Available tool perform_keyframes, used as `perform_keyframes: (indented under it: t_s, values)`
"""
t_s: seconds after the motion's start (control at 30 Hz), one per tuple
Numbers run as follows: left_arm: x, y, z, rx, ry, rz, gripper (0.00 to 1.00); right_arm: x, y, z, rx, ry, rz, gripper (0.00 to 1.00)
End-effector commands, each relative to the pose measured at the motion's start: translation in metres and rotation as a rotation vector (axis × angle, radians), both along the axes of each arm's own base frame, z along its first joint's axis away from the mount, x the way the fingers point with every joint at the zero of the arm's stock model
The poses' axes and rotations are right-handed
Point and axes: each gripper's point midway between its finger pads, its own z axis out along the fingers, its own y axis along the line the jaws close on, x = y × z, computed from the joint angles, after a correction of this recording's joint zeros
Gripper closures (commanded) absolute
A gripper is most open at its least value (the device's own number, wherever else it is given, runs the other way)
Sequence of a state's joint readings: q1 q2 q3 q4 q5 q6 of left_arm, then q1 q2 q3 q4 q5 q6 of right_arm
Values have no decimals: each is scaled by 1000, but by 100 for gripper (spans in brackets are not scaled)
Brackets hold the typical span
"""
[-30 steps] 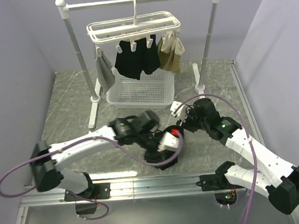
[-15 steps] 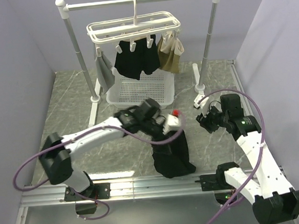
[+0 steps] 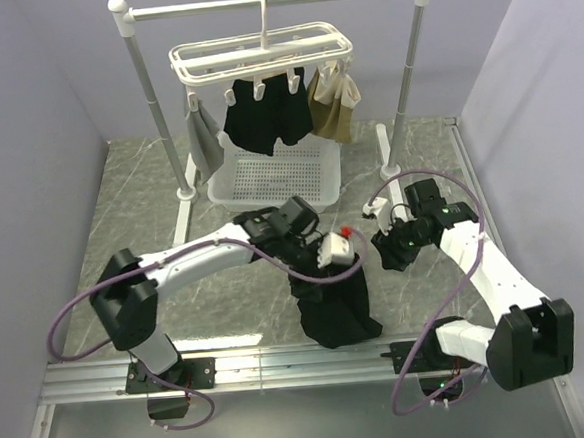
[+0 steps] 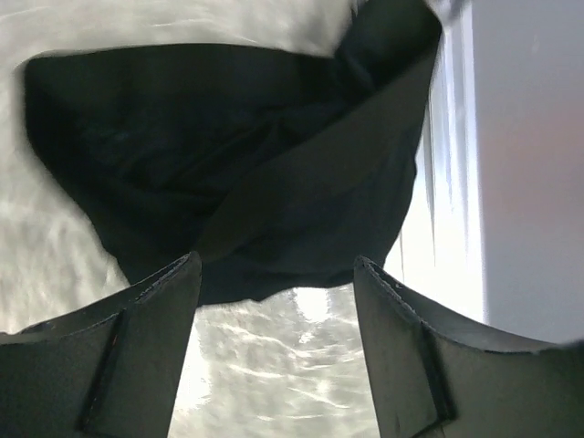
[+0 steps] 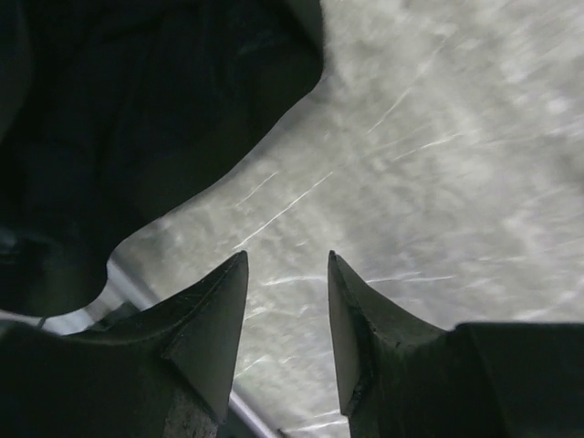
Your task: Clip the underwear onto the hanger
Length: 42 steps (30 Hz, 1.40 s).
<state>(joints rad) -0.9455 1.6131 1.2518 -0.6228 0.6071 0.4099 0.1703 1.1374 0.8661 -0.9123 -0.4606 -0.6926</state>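
Note:
A black underwear (image 3: pixel 339 311) lies crumpled on the table near the front edge, seen also in the left wrist view (image 4: pixel 228 164) and the right wrist view (image 5: pixel 109 119). My left gripper (image 3: pixel 314 276) hovers just above its far end, jaws open (image 4: pixel 276 265) with only table between them. My right gripper (image 3: pixel 387 252) is to the right of the cloth, open (image 5: pixel 286 257) and holding nothing. The white hanger (image 3: pixel 260 53) hangs from the rail at the back. Another black garment (image 3: pixel 265 116) is clipped under it.
A tan garment (image 3: pixel 332 106) and a small grey garment (image 3: pixel 203 140) also hang from the hanger's pegs. A white perforated basket (image 3: pixel 274 175) sits below it. The grey rail stand (image 3: pixel 148 89) has feet on the table at left and right.
My left gripper opened and let go of the black underwear, which dropped into a heap on the table. My right arm moved toward the front and slightly to the right.

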Motion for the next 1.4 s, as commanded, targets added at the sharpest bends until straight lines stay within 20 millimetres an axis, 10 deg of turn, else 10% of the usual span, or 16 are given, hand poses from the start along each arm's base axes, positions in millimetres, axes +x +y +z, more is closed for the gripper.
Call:
perform_keyframes:
  t_s: [0.0, 0.33, 0.53, 0.8, 0.9, 1.1, 1.37]
  values:
    - [-14, -7, 1, -35, -192, -331, 27, -6, 1, -3, -7, 113, -27, 53]
    - [13, -26, -38, 37, -337, -570, 28, -7, 1, -14, -27, 232, -59, 55]
    - [17, 3, -72, 172, -350, -692, 29, -10, -3, -12, -48, 217, -21, 55]
    - [33, 19, -35, 174, -388, -625, 83, -3, -2, -9, -49, 187, -28, 55]
    - [28, 43, -3, 174, -387, -590, 99, -1, 5, 2, -24, 180, -12, 55]
    - [30, 102, 39, 140, -430, -483, 100, 7, 27, 26, 42, 35, 108, 56]
    - [26, 162, -8, 226, -534, -489, 100, 2, 48, 32, 95, -326, 410, 49]
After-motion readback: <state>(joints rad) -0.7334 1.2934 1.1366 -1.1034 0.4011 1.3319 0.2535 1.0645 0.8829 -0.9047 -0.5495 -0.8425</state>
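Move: The black underwear lies spread on the table under the left hand, its middle about 5 cm to the right, 4 cm back and some 9 cm below, with its forward-left part almost straight beneath the open fingers. From the left hand, the right gripper hovers roughly 17 cm to the right and 5 cm ahead, and the white basket's middle is about 33 cm ahead and 8 cm left. For the right hand the underwear is some 12 cm left, 8 cm back and 6 cm below. The left fingers pinch shut on the forward-left part of the underwear after sinking about 8 cm with a roughly 35-degree clockwise turn; keeping that pinch, the hand rises, then swings some 15 cm left, away from the right gripper, dipping slightly at the end. The right hand sinks a little, waits half open, then rises about 5 cm and eases left. ##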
